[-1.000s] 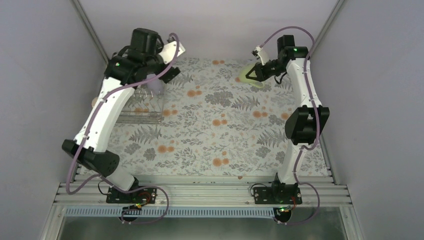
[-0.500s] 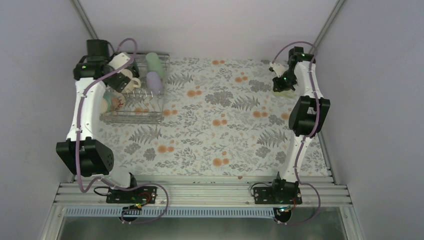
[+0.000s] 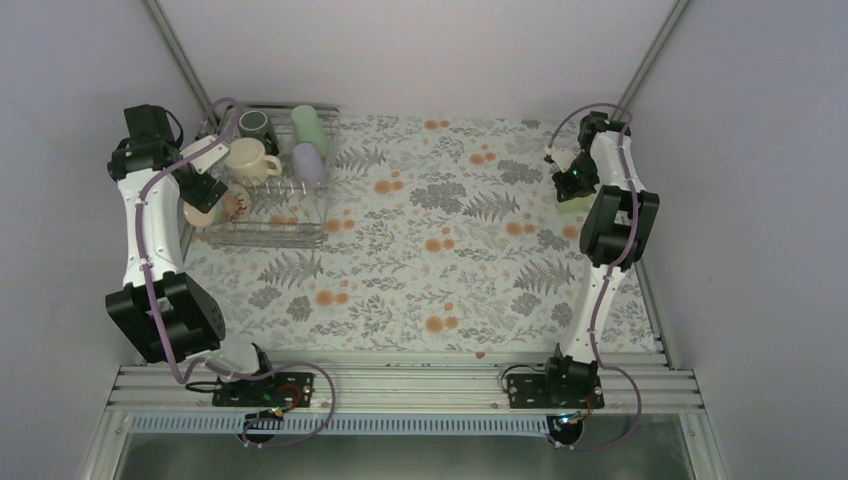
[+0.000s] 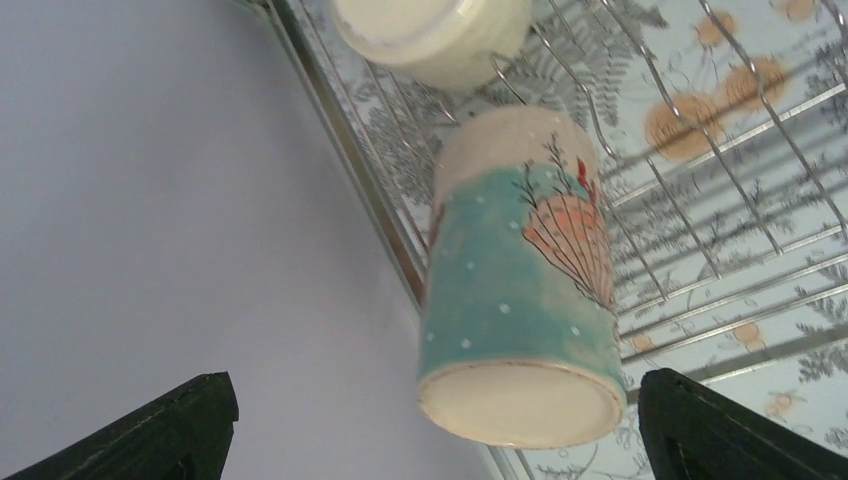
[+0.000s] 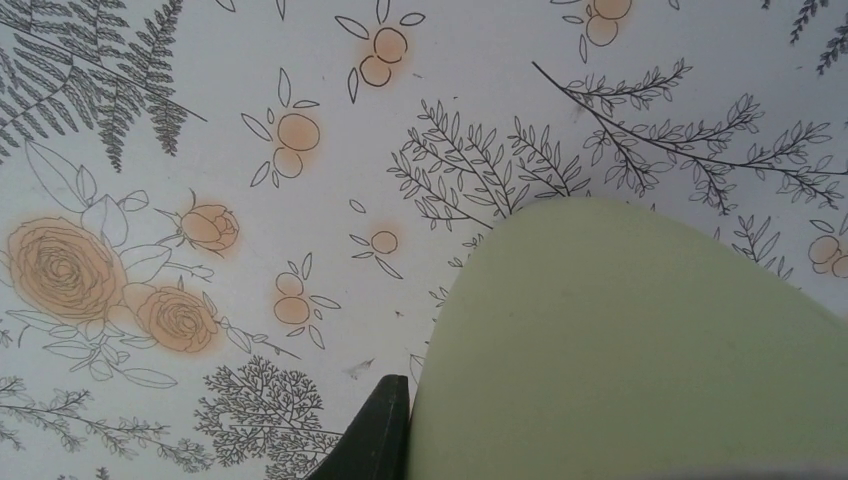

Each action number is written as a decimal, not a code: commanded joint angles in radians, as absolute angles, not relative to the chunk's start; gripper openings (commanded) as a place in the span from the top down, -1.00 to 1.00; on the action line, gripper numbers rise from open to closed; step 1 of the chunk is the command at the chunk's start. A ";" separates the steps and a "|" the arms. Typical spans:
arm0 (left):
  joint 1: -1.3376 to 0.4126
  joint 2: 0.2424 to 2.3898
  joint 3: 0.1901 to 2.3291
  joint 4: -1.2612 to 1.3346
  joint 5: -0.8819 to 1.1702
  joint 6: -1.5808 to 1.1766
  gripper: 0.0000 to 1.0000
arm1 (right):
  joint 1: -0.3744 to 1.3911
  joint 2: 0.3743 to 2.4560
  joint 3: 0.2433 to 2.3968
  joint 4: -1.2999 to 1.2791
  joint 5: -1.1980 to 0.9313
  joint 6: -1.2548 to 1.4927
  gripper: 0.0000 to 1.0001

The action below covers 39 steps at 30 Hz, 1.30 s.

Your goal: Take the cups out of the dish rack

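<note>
The silver wire dish rack point(image 3: 268, 238) stands at the back left. In it are a dark green mug point(image 3: 258, 128), a cream mug point(image 3: 248, 160), a mint tumbler point(image 3: 308, 125), a lilac tumbler point(image 3: 308, 164) and a beige patterned mug point(image 3: 228, 205). My left gripper point(image 3: 203, 186) hangs open at the rack's left side. In the left wrist view the patterned mug point(image 4: 520, 300) lies between its spread fingers point(image 4: 175, 425), untouched, with the cream mug point(image 4: 430, 30) beyond. My right gripper point(image 3: 572, 180) is shut on the pale yellow-green cup point(image 3: 574, 206) point(image 5: 640, 340), low over the mat at the far right.
A floral mat point(image 3: 430, 240) covers the table. Grey walls close in on the left, right and back; the rack sits tight against the left wall point(image 4: 150, 200). The right arm's elbow point(image 3: 618, 225) hangs over the mat's right edge.
My left arm swung from over the rack to its left side, uncovering the cups, and now faces the patterned mug. My right arm carried the pale cup rightward and down toward the mat's right edge.
</note>
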State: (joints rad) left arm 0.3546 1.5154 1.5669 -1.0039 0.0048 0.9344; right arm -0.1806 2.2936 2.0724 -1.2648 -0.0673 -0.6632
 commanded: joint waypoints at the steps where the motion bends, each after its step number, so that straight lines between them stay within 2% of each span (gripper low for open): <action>1: 0.392 1.506 1.530 -1.036 0.057 1.015 -1.00 | -0.197 2.302 2.067 -1.229 -0.040 -0.684 0.93; 4: 0.426 1.510 1.520 -1.027 0.066 1.038 -1.00 | -0.199 2.297 2.050 -1.213 -0.032 -0.683 0.89; 5: 0.436 1.513 1.520 -1.027 0.069 1.045 -1.00 | -0.199 2.297 2.048 -1.211 -0.030 -0.683 0.72; 7: 0.451 1.528 1.520 -1.032 0.068 1.058 -1.00 | -0.200 2.294 2.051 -1.209 -0.021 -0.682 0.20; 13: 0.482 1.562 1.524 -1.035 0.082 1.068 -1.00 | -0.200 2.222 2.043 -1.177 0.007 -0.675 -0.38; 14: 0.484 1.570 1.528 -1.043 0.089 1.066 -1.00 | -0.199 2.205 2.028 -1.169 0.014 -0.675 -0.55; 15: 0.486 1.575 1.529 -1.052 0.094 1.066 -1.00 | -0.200 2.186 2.017 -1.161 0.020 -0.676 -0.82; 16: 0.486 1.579 1.528 -1.058 0.096 1.066 -1.00 | -0.200 2.163 2.005 -1.151 0.027 -0.676 -0.98; 27: 0.489 1.629 1.519 -1.065 0.151 1.026 -1.00 | -0.169 1.970 1.981 -1.223 -0.037 -0.685 -1.00; 39: 0.500 1.640 1.438 -0.943 0.244 0.923 -1.00 | -0.098 1.896 1.937 -1.253 -0.113 -0.667 -1.00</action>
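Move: My left hand hangs open above the near-left corner of the rack. The teal cup lies on its side about 6 cm ahead, 2 cm to its left and 13 cm below; the cream mug is some 17 cm ahead and 3 cm right, the purple cup 16 cm ahead and 17 cm right, both about 15 cm down. My right hand still pinches the lime cup by its wall, its middle level fore-and-aft, 3 cm right and 3 cm below. I open my right fingers wide and let go of the lime cup at the table, easing slightly right, then lift about 13 cm clear, fingertips swinging forward, before drifting left. Meanwhile my open left hand sinks some 7 cm towards the teal cup, shifting slightly back and left as its left side rolls down and its fingers steepen; it hasn't closed. ##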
